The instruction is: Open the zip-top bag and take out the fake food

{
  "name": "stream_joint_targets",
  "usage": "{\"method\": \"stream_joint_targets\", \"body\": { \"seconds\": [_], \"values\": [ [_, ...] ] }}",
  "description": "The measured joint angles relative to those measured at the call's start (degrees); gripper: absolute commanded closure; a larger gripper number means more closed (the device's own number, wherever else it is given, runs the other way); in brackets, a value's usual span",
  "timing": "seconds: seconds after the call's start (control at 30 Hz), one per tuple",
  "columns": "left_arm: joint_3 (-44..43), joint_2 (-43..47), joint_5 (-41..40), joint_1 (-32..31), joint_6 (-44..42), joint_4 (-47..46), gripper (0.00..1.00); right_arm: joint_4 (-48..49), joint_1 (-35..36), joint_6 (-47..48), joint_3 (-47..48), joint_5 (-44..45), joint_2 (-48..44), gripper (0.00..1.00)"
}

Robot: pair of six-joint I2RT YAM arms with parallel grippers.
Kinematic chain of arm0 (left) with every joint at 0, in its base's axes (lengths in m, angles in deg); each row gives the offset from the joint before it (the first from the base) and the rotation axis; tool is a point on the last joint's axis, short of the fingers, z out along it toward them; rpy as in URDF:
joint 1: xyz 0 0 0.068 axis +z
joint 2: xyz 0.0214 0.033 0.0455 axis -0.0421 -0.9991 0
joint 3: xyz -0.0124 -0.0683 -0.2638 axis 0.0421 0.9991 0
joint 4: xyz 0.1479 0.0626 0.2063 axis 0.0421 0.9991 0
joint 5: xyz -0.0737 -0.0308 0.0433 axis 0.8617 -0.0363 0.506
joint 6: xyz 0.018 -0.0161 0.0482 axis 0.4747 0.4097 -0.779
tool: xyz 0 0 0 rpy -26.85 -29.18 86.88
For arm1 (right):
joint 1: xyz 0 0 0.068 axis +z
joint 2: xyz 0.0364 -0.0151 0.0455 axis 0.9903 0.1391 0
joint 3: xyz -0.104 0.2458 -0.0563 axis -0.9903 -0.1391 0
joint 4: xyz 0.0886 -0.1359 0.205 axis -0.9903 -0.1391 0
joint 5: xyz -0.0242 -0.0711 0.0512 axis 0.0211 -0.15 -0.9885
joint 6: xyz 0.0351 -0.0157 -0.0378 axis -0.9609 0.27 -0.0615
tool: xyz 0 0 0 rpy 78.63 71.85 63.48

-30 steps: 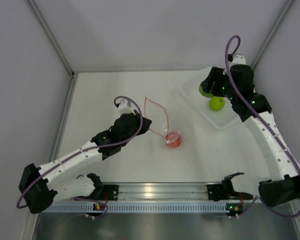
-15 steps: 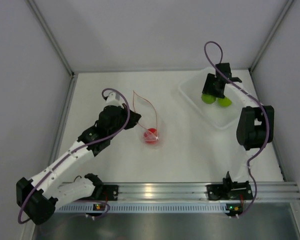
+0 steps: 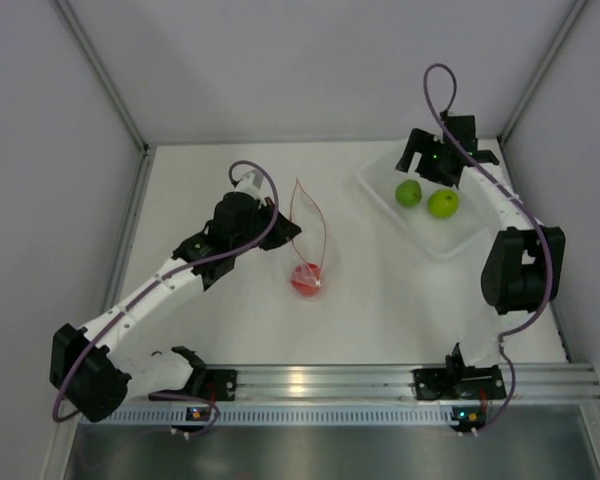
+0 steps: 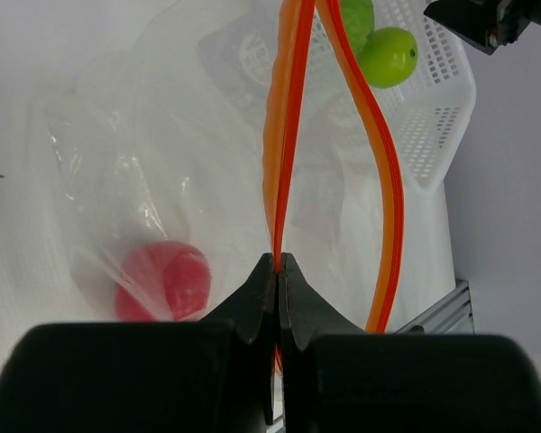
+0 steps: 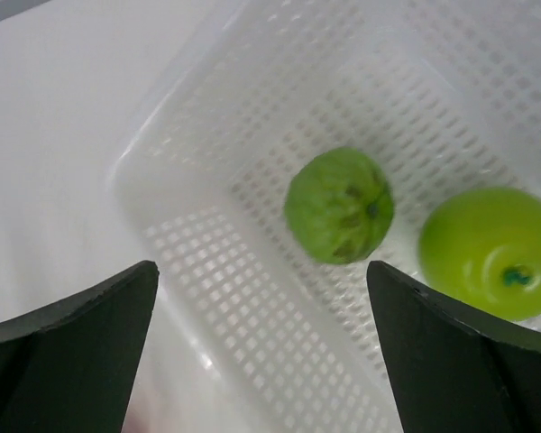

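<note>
My left gripper (image 4: 279, 263) is shut on the red-orange strip at the mouth of the zip-top bag (image 4: 198, 135). In the top view the left gripper (image 3: 283, 231) holds the bag (image 3: 315, 240) up by its rim, mouth gaping. One piece of fake food, a red ball (image 3: 305, 278) (image 4: 162, 280), lies inside at the bottom. Two lime green balls (image 3: 408, 193) (image 3: 442, 203) rest in the white perforated basket (image 3: 460, 235). My right gripper (image 5: 261, 271) (image 3: 430, 170) hovers above that basket, open and empty, over the green balls (image 5: 339, 206) (image 5: 490, 253).
The basket's rim (image 5: 135, 180) sits at the table's far right, near the right wall. A metal rail (image 3: 310, 380) runs along the near edge between the arm bases. White walls close in the table on three sides.
The right gripper has opened and let a green ball drop into the basket beside the other one, then lifted off. The left arm has shifted the bag and red ball slightly.
</note>
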Motion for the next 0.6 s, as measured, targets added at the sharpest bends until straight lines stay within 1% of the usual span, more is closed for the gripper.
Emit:
{"method": "stream_joint_targets", "body": {
  "seconds": [0.07,0.1,0.13,0.2,0.23,0.3,0.33,0.4,0.43,0.53,0.6],
  "values": [
    [0.0,-0.8,1.0,0.0,1.6,-0.6,1.0,1.9,-0.4,-1.7,-3.7,-7.5,-4.4,0.06],
    [0.0,-1.3,1.6,0.0,2.5,-1.2,1.0,3.0,-0.6,-2.8,-6.3,-11.0,-7.6,0.1],
    [0.0,-1.6,2.0,0.0,3.5,-1.7,1.0,3.5,-0.5,-3.6,-8.4,-13.6,-10.5,0.22],
    [0.0,-2.3,2.2,0.0,5.2,-2.7,1.0,4.3,0.4,-5.3,-11.5,-17.1,-16.1,0.37],
    [0.0,-2.6,2.2,0.0,6.2,-3.3,1.0,4.7,1.3,-6.1,-12.4,-18.1,-18.3,0.48],
    [0.0,-3.2,2.2,-0.1,7.6,-3.9,1.0,5.4,4.7,-7.5,-13.9,-19.4,-23.3,0.58],
    [0.0,-3.4,2.1,-0.2,8.2,-4.1,1.0,5.6,7.0,-8.0,-14.4,-19.3,-25.5,0.67],
    [0.0,-3.8,1.6,-0.5,9.7,-4.9,1.0,5.5,12.9,-8.5,-15.1,-17.8,-29.9,0.77],
    [0.0,-4.0,1.0,-0.8,10.3,-5.4,1.0,5.5,16.0,-8.7,-15.3,-16.8,-31.7,0.82],
    [0.0,-4.7,-0.1,-2.4,11.7,-7.4,1.0,5.1,26.1,-8.9,-15.2,-11.8,-35.9,0.84],
    [0.0,-5.5,-1.2,-4.1,12.4,-8.4,1.0,3.9,32.1,-8.9,-14.6,-6.8,-36.9,0.85]
  ]
}}
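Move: The red fruit, last in the bag, lies some 25 cm back and 28 cm to the left of the empty right hand, about 10 cm lower; the bag's orange-edged mouth is about 20 cm back, 27 cm left and 6 cm higher than that hand. The dark green fruit is in the tray about 9 cm below it, 2 cm left; the lime green one is 7 cm right and 3 cm back. From the left hand the red fruit is 4 cm back, 1 cm right and 16 cm down. The left hand keeps its pinch on the bag's orange rim and eases about 4 cm to the right, rolling some 10 degrees so its left side dips. Meanwhile the empty right hand sweeps fast out of the tray, about 20 cm back and as far left while rising 18 cm, towards the bag's mouth; it turns roughly 30 degrees counter-clockwise, lifts its fingertips and closes its wide-open fingers nearly shut on nothing. ##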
